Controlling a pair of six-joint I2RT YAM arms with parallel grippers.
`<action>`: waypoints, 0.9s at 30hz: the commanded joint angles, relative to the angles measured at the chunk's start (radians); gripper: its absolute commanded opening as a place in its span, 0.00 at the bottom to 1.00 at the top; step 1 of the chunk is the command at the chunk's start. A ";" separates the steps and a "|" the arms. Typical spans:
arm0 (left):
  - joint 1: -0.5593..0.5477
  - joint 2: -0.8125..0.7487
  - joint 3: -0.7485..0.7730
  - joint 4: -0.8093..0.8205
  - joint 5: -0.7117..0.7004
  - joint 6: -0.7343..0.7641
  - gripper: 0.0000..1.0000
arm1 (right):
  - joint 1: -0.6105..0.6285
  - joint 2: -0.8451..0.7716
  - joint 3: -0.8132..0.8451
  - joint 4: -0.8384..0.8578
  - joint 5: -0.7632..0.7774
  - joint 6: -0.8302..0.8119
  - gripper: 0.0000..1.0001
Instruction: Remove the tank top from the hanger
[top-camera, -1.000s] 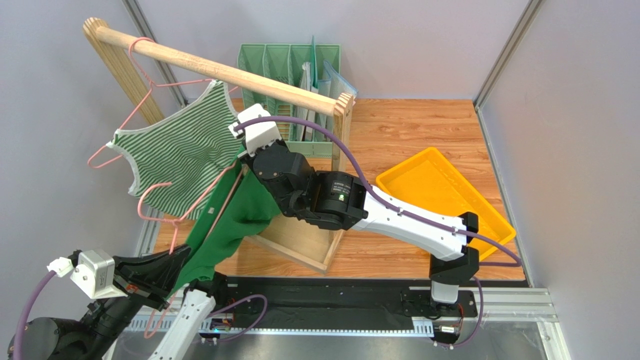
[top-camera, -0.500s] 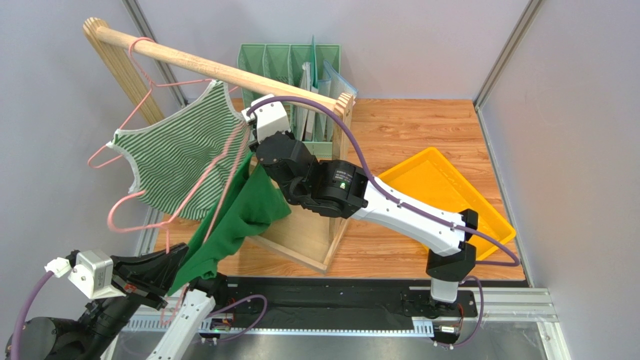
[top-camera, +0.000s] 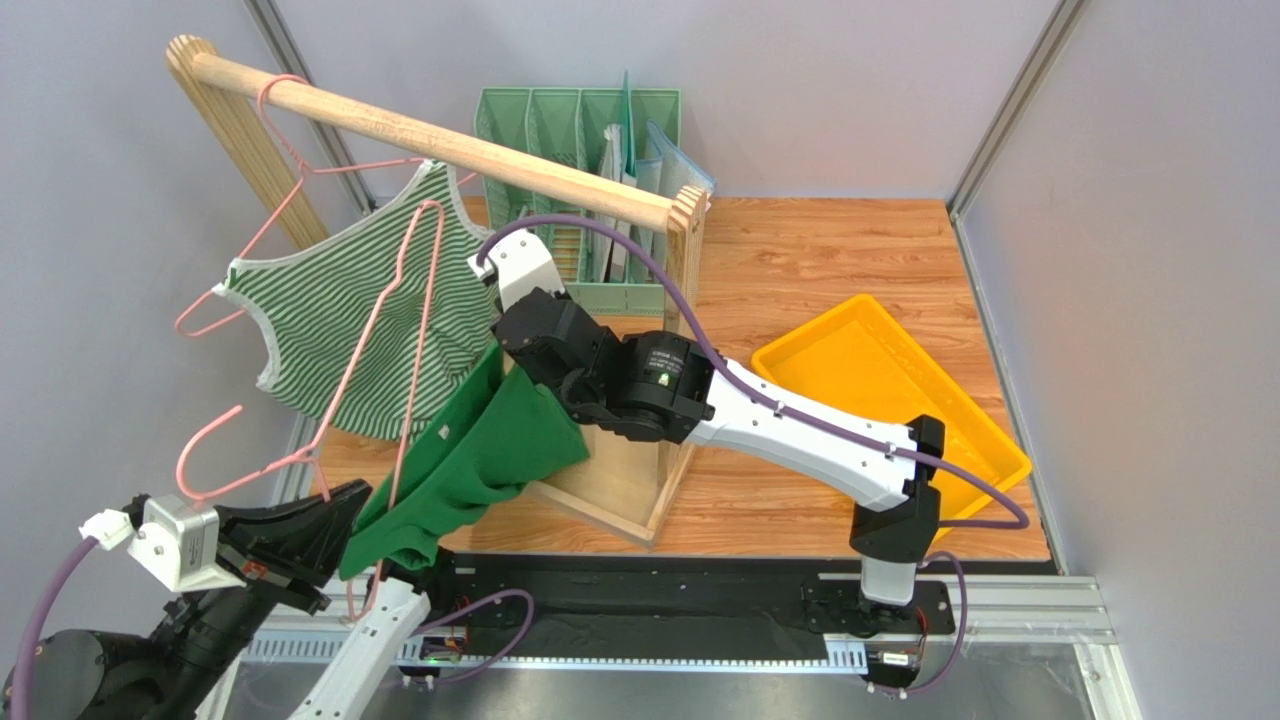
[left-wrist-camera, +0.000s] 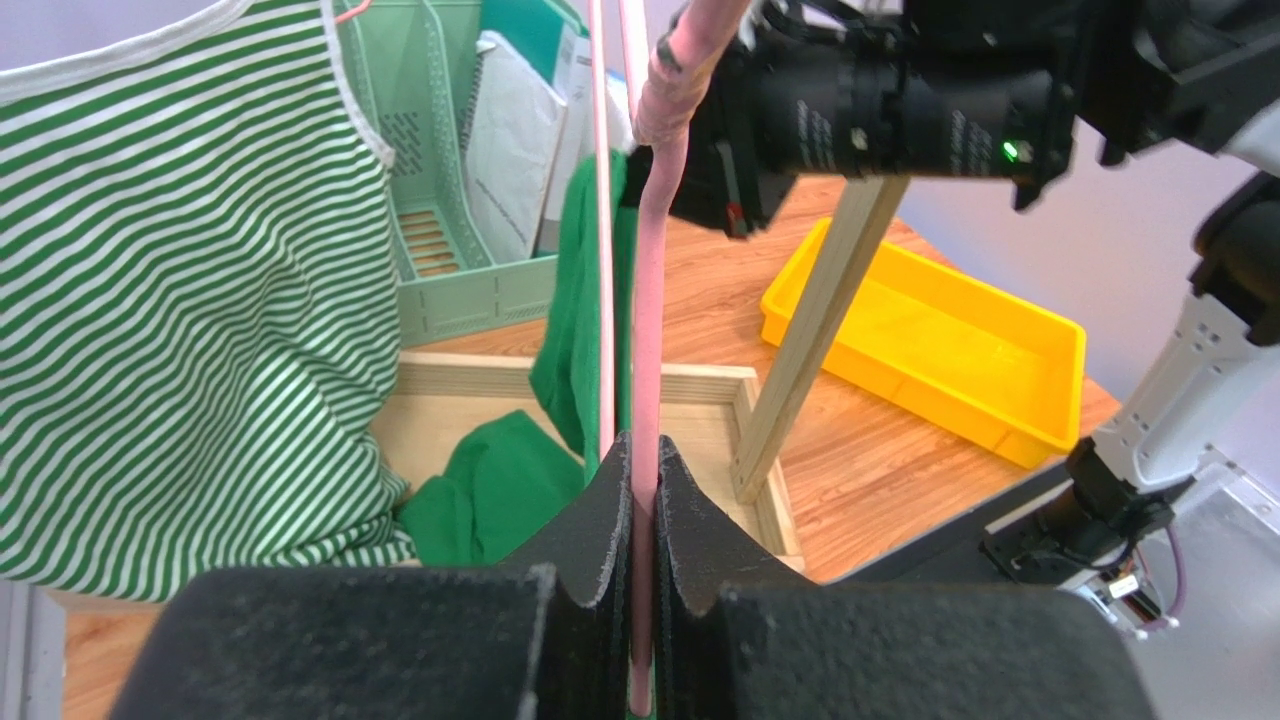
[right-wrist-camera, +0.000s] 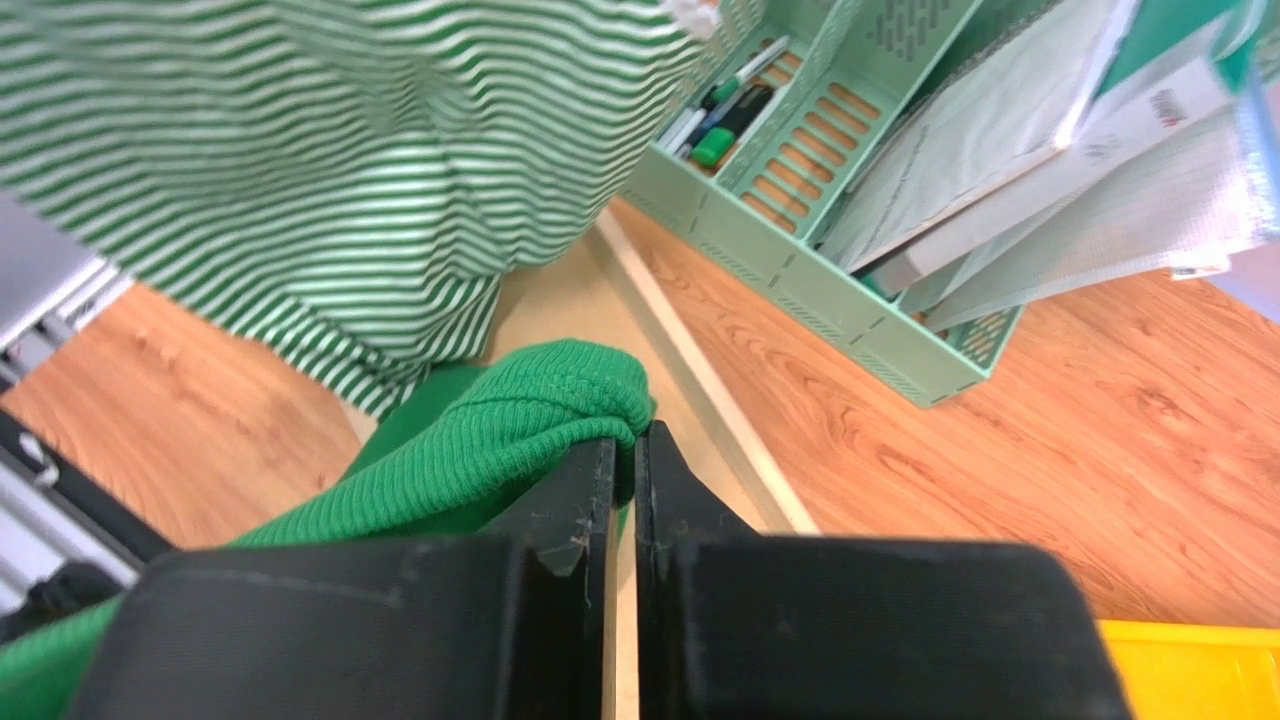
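My left gripper (left-wrist-camera: 643, 465) is shut on a wire of the pink hanger (left-wrist-camera: 649, 300), low at the near left (top-camera: 338, 528). The hanger (top-camera: 413, 323) slants up across a striped top. The solid green tank top (top-camera: 489, 443) hangs bunched between the two arms, over the wooden box. My right gripper (right-wrist-camera: 628, 443) is shut on a fold of its ribbed cloth (right-wrist-camera: 496, 420), and it sits at the top end of the cloth (top-camera: 508, 368). In the left wrist view green cloth (left-wrist-camera: 579, 300) hangs right beside the hanger's wires. Whether it still loops over them I cannot tell.
A green-and-white striped top (top-camera: 353, 308) hangs on a second pink hanger (top-camera: 278, 150) from the wooden rod (top-camera: 496, 158). Behind stands a mint file rack (top-camera: 579, 120). A yellow tray (top-camera: 864, 375) lies at the right. A shallow wooden box (top-camera: 639, 480) sits under the right arm.
The right gripper has come down and nearer with the green tank top. The pink hanger in the left gripper has swung up and left, out along the striped top.
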 joint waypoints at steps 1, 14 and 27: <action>-0.003 0.061 0.019 0.015 -0.062 0.017 0.00 | 0.041 -0.082 -0.048 0.018 -0.040 -0.019 0.02; -0.003 -0.063 -0.182 0.386 -0.200 -0.091 0.00 | 0.190 -0.241 -0.247 0.075 -0.192 -0.030 0.00; -0.005 -0.022 -0.225 0.424 -0.265 -0.157 0.00 | 0.226 -0.491 -0.279 0.029 -0.140 -0.090 0.00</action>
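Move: My right hand grips the green tank top, whose body hangs about 14 cm back, 3 cm to the left and 8 cm lower, stretched towards the loose hanger. That hanger's middle is some 11 cm left, 6 cm back and 8 cm higher. The striped top hangs about 14 cm left and 2 cm ahead, level in height. From my left hand, which grips the hanger by its neck, the green top's middle is roughly 11 cm right, 2 cm ahead and 10 cm below. I draw the green tank top off the hanger by pulling my shut right hand back about 12 cm, dipping slightly, then easing right and a little up as it swings some 20 degrees counter-clockwise. Against that, my left hand keeps its grip and carries the hanger forward about 5 cm, then also up some 4 cm, tilting and turning slightly counter-clockwise. ##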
